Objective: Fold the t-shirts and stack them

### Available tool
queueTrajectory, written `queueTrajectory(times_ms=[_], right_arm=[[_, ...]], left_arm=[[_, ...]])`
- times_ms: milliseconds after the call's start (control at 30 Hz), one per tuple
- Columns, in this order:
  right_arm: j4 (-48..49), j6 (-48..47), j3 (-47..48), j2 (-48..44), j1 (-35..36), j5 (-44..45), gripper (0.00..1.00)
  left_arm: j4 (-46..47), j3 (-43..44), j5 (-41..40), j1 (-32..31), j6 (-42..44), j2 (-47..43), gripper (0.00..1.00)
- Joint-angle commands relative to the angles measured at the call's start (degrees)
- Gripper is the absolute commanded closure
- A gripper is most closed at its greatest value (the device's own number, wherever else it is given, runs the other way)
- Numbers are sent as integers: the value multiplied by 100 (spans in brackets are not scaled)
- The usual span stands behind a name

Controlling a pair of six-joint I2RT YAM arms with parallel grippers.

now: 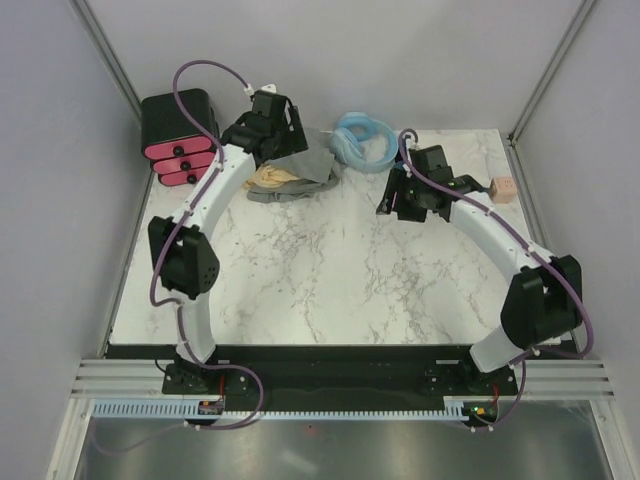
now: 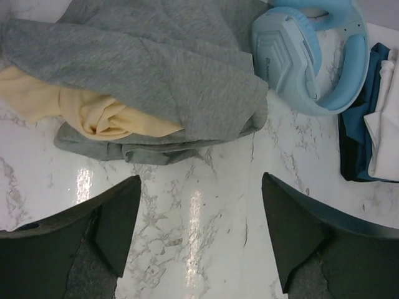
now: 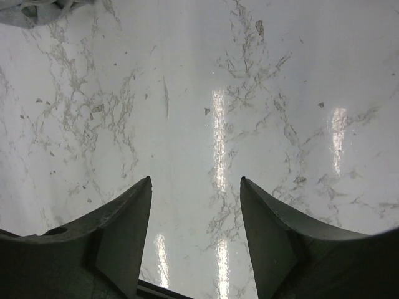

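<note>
A heather-grey t-shirt lies crumpled at the back of the table, over a tan-yellow t-shirt that pokes out at its left. In the top view the grey shirt and the tan one sit just below my left gripper. My left gripper is open over bare marble just short of the pile, holding nothing. A dark blue shirt with a whitish shirt on it shows at the right edge. My right gripper is open and empty above bare marble.
A pair of light-blue headphones lies right of the pile. A black box with pink drawers stands at the back left corner. A small pink cube sits at the right. A grey cloth corner shows far left.
</note>
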Motion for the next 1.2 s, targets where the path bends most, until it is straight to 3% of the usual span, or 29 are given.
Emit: queueTrajectory(times_ms=[0, 167, 567, 1167], right_arm=[[18, -39, -340, -725, -35, 105, 34], [-140, -75, -622, -1015, -35, 114, 34], [-562, -189, -930, -1411, -26, 184, 33], [-764, -84, -1097, -1613, -96, 466, 33]], left_arm=[[-566, 1411, 256, 152, -186, 812, 16], [-680, 2293, 422, 415, -273, 1646, 16], [-680, 2882, 476, 679, -19, 2526, 16], [-469, 2988, 616, 881, 139, 2992, 16]])
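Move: The grey t-shirt's middle lies some 20 cm ahead of the left gripper, about 2 cm to its left and 21 cm below. The yellow t-shirt pokes out from under it, about 12 cm ahead and 11 cm to the left of that gripper at much the same depth; the blue headphones lie some 25 cm ahead and 13 cm to the right. From the right gripper the grey t-shirt is about 33 cm ahead, 20 cm left and 13 cm below. Bring the left gripper forward about 10 cm over the front of the grey t-shirt, then let it sink some 10 cm towards the cloth, easing slightly left and tipping the fingers further down, opened wide all the way. Meanwhile draw the empty right gripper back about 7 cm and a little right, away from the pile, its fingers staying open. ##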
